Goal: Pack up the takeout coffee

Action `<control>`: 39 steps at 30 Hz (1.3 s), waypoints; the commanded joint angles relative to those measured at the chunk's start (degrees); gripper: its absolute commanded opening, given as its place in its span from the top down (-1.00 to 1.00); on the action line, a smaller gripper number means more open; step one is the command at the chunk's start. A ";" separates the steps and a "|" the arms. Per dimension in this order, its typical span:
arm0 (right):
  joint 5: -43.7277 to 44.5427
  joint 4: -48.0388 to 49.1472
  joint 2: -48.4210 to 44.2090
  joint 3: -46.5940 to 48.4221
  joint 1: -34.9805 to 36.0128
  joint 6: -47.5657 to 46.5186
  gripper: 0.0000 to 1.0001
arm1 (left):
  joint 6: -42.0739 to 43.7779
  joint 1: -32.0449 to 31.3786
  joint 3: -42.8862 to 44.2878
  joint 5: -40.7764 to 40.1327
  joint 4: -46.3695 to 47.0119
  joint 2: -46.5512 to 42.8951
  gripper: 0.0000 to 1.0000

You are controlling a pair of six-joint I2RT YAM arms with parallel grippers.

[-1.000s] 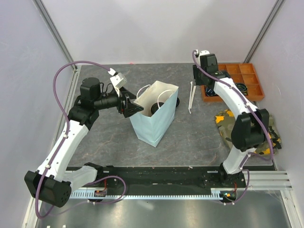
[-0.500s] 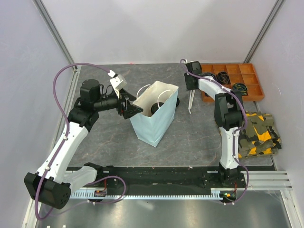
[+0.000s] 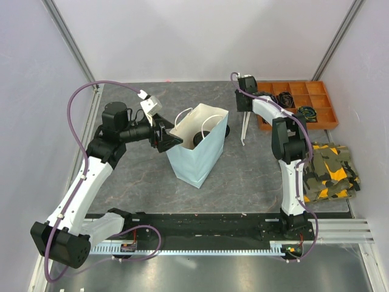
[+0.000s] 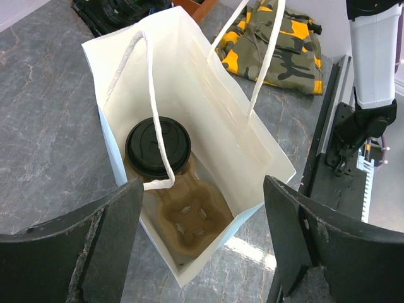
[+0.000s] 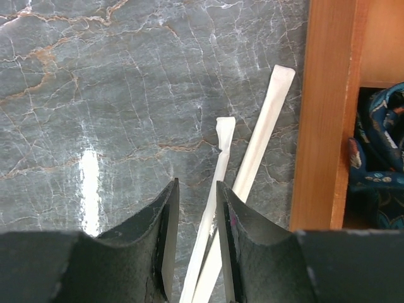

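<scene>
The takeout coffee (image 4: 158, 146), a cup with a round black lid, sits in one well of a tan pulp carrier (image 4: 189, 218) at the bottom of an open light-blue paper bag (image 3: 196, 159). The lid also shows in the top view (image 3: 199, 141). My left gripper (image 4: 202, 252) is wide open and empty, just above and left of the bag's mouth, also seen from the top (image 3: 168, 139). My right gripper (image 3: 243, 104) hovers over two white wrapped straws (image 5: 218, 164). Its jaws (image 5: 196, 186) stand narrowly apart, with one straw lying between them below.
An orange compartment tray (image 3: 316, 118) holding rolled-up cloth items stands at the back right, its wooden edge (image 5: 325, 126) just right of the straws. A camouflage cloth (image 3: 328, 170) lies at the right. A dark object (image 3: 226, 131) sits behind the bag.
My right arm has swung left from over the tray's corner, and its gripper now sits above the straws. The left arm and the bag have barely moved.
</scene>
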 commanded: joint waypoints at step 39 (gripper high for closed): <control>-15.19 2.20 -15.74 1.97 -2.97 13.14 1.00 | 3.70 -0.19 0.62 -1.14 -1.34 -1.07 -0.66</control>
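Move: The nearer-left of two white paper-wrapped straws runs lengthwise under the right hand, its middle about 6 cm back, 1 cm left and 2 cm below; the other straw's middle is some 5 cm back and 1 cm right. The brown tray centres about 23 cm right and 1 cm ahead, the black lid 9 cm back and 11 cm left. From the left hand, the target straw is roughly 24 cm ahead, 24 cm right and 27 cm below. The left-hand straw gets pinched a few centimetres short of its far end: the right hand sinks about 2 cm with its part-open fingers astride it, closes them fully, then lifts some 4 cm off the table, easing slightly left and rolling roughly 10 degrees so its left side rises. ##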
